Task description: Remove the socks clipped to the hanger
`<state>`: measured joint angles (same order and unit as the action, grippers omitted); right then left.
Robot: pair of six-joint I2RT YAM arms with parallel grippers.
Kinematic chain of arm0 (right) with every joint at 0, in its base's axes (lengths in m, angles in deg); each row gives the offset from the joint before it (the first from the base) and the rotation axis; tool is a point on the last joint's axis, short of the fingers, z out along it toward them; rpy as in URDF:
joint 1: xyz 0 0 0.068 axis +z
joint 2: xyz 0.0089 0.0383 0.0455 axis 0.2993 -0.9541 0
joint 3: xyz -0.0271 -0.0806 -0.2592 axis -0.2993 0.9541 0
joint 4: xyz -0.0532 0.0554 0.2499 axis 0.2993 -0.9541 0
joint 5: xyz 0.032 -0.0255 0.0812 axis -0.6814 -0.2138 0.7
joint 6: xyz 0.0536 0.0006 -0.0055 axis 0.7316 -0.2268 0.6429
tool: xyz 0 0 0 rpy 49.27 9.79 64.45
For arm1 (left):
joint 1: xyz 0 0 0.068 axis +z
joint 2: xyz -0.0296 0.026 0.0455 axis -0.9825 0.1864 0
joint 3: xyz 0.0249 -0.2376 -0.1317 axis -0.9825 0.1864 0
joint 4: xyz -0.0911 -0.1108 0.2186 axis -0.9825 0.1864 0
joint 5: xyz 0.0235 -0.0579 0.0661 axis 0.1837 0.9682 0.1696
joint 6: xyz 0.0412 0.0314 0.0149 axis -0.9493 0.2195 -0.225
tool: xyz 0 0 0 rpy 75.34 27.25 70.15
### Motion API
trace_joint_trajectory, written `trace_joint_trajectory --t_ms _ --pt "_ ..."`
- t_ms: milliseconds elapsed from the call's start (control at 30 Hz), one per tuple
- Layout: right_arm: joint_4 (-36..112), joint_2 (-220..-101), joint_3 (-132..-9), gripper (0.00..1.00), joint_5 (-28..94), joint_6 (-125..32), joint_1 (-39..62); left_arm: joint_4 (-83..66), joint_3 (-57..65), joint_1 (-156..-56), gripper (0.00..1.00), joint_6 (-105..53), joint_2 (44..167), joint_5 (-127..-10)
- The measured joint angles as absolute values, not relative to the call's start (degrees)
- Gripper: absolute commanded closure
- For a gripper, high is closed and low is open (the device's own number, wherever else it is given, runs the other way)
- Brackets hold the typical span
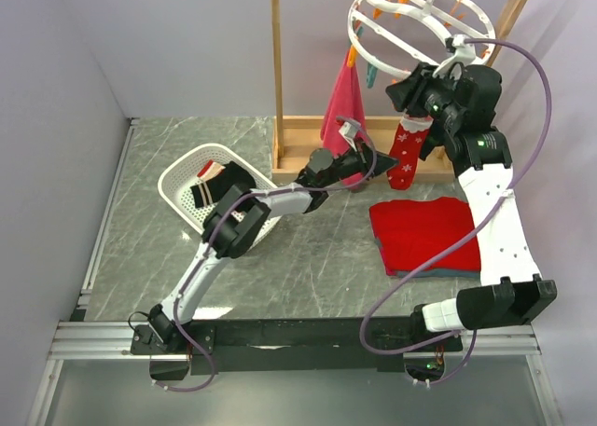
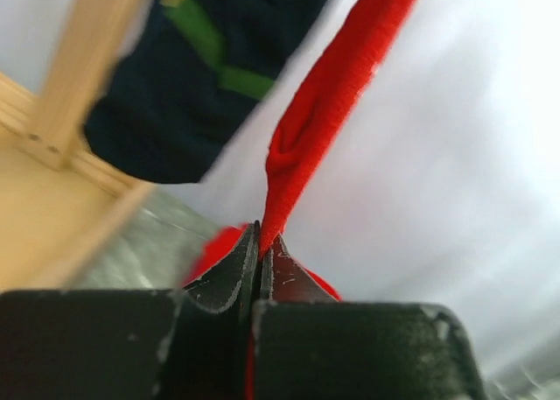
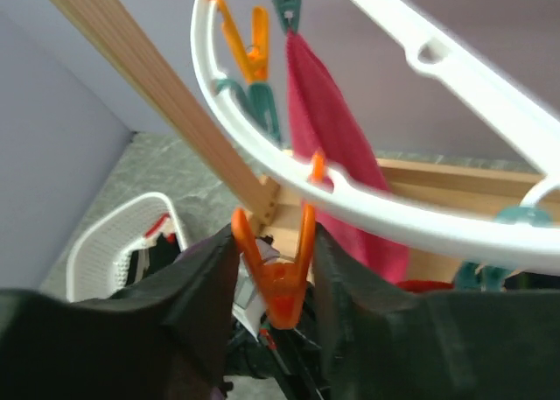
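A red sock [image 1: 408, 156] with white snowflakes hangs below the white ring hanger [image 1: 357, 34]. My left gripper [image 1: 382, 165] is shut on its lower edge; the left wrist view shows the jaws [image 2: 260, 242] pinched tight on the red fabric [image 2: 324, 111]. My right gripper [image 1: 420, 95] is up at the ring, its fingers touching both handles of an orange clip [image 3: 280, 286] under the rim [image 3: 420, 221]. Whether that clip still holds the sock is hidden. A dark navy cloth with green stripes [image 2: 175, 85] hangs at the upper left of the left wrist view.
A pink towel [image 1: 343, 104] hangs from a teal clip beside the wooden rack post [image 1: 278, 72]. A white basket [image 1: 177, 179] at the left holds dark socks [image 1: 222, 184]. A folded red cloth [image 1: 424, 235] lies on the marble table under the right arm.
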<state>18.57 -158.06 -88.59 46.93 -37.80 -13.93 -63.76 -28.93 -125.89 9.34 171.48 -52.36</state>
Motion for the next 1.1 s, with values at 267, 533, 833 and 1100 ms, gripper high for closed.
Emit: trace_joint_trajectory --t_ms 267,533,833,1100 --pt "6.81 -157.69 -96.26 0.24 44.38 -38.17 -9.78 -70.91 -16.53 -125.76 0.99 18.67 157.69 -43.22" --pt "1.57 -153.60 -94.62 0.21 37.51 -39.02 -9.80 -77.93 -13.30 -125.71 0.99 28.66 152.99 -36.44" --pt "0.19 -149.76 -94.43 0.17 32.53 -38.74 -12.34 -79.52 -11.51 -125.34 0.99 39.59 152.99 -31.94" --pt "-0.09 -153.01 -96.07 0.15 36.27 -36.03 -19.70 -79.59 -11.03 -125.19 0.99 43.79 152.71 -30.65"
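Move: The left hand has the red Santa sock pinched low on its edge; the white basket lies about 43 cm to its left, 5 cm nearer the base and 20 cm lower, and the teal clip on the sock's cuff is some 20 cm above it and about 3 cm farther out. The right fingers are around the orange clip, the teal clip about 6 cm to their right, level. The dark sock hangs about 12 cm right, 5 cm farther out, 8 cm lower. Fingers still shut on the sock, the left hand draws it back some 13 cm towards the base while rising about 10 cm and going left, and turns roughly 30 degrees clockwise. The right hand opens wide off the orange clip, first easing back and slightly left, then sweeping right past its start and finally a little forward, turning clockwise to face the teal clip. ##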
